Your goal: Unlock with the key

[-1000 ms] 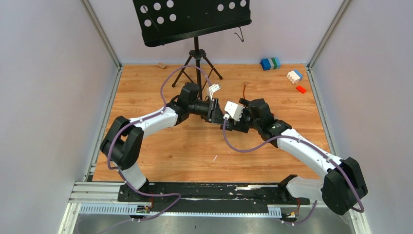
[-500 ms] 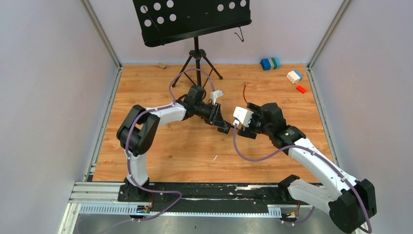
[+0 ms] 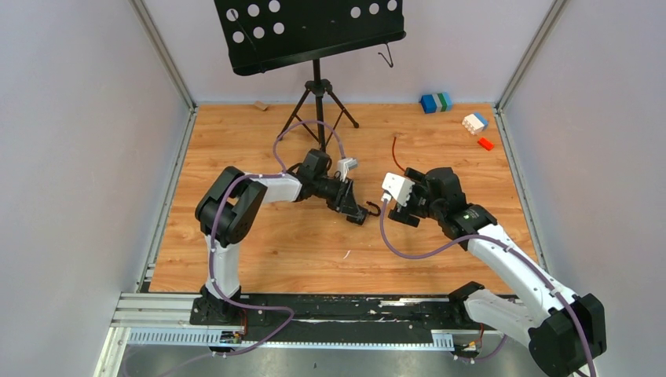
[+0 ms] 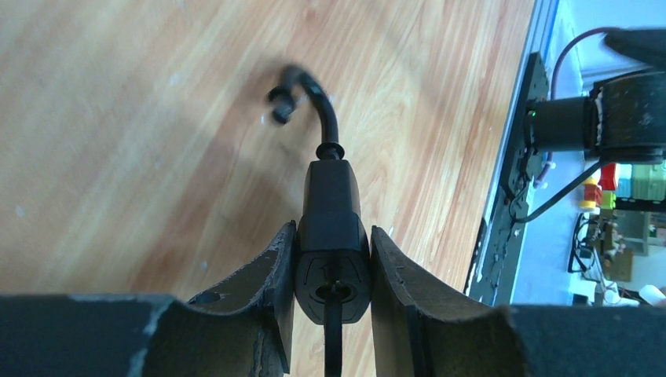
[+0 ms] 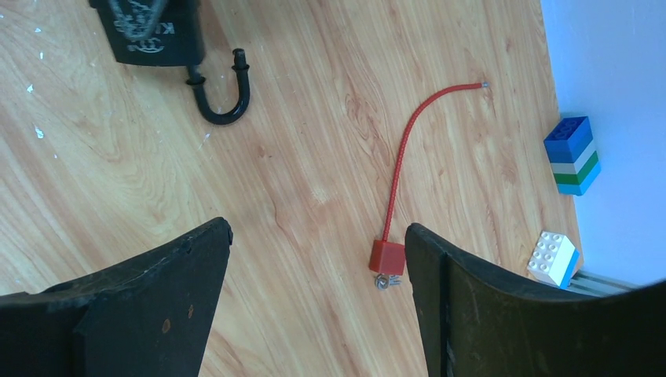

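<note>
My left gripper (image 4: 331, 259) is shut on the black padlock (image 4: 331, 212), one finger against each side of its body. The padlock's shackle (image 4: 310, 94) is swung open, one end free, just above the wooden floor. A thin dark key (image 4: 334, 338) sticks out of the keyhole toward the camera. From above, the padlock (image 3: 360, 212) is at mid-floor. My right gripper (image 5: 318, 298) is open and empty, to the right of the padlock (image 5: 153, 35) and apart from it. Under it lie a red block lock (image 5: 387, 256) with its red cable (image 5: 408, 149) and a small metal key (image 5: 382, 281).
A music stand (image 3: 316, 86) stands on its tripod at the back centre. A blue, white and green brick stack (image 3: 436, 102), a white and blue brick (image 3: 474, 122) and a red brick (image 3: 485, 144) lie at the back right. Grey walls close in both sides.
The two grippers met at mid-floor a second ago. The left arm has since brought the padlock nearer and lower, and the right gripper has drawn back to the right, away from it.
</note>
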You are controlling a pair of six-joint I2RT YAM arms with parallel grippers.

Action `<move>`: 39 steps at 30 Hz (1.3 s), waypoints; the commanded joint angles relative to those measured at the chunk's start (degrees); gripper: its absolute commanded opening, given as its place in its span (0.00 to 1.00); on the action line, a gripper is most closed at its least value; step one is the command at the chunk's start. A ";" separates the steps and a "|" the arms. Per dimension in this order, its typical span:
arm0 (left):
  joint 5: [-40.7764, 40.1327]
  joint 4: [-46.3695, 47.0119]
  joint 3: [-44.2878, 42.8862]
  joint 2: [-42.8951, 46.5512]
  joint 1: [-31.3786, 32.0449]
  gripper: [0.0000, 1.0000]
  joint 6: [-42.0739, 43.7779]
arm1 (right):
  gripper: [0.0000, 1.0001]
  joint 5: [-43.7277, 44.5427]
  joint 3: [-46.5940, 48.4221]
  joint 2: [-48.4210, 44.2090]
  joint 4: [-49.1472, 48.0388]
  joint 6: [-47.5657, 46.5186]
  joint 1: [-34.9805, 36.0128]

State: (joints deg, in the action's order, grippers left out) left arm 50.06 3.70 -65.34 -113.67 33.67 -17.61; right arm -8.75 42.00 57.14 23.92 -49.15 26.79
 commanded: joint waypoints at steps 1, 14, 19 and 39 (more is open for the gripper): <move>2.02 3.56 3.87 2.81 -0.05 0.00 -2.22 | 0.82 -1.53 -0.20 0.08 -1.03 0.66 -0.35; -0.92 1.26 -3.88 -4.61 -0.05 0.21 -9.00 | 0.82 -0.01 0.54 0.11 0.96 0.98 -0.38; -1.92 1.05 -10.34 -9.09 0.20 0.33 -11.22 | 0.83 0.71 0.06 -0.86 1.37 1.09 -0.44; -14.15 -7.85 -9.39 -3.22 0.74 0.92 -3.19 | 0.83 0.82 0.25 -2.79 2.89 1.67 -0.55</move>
State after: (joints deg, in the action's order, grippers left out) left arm 43.03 1.56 -76.99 -121.47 34.98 -25.80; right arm -7.62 42.00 55.09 27.22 -48.51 26.52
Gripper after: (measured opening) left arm 0.873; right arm 0.825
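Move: Between the left fingers the padlock is already held, key in and shackle open, just over the table; its put-down spot is about 4 cm ahead, 3 cm right and 3 cm below. The music stand's near foot is about 8 cm ahead and 8 cm left, 3 cm down; the red cord's middle is about 13 cm ahead, 14 cm right, 4 cm down. From the right hand the padlock lies some 14 cm left, 2 cm back and 10 cm below. Sinking about 1.5 cm and easing back 2 cm, the left hand sets the padlock low against the table. It then turns round and slides it level, about 6.5 cm forward and 4 cm right, twisting some 5 to 10 degrees counter-clockwise. There the fingers stop and open wide, letting go of the body while the hand lifts barely a centimetre. ##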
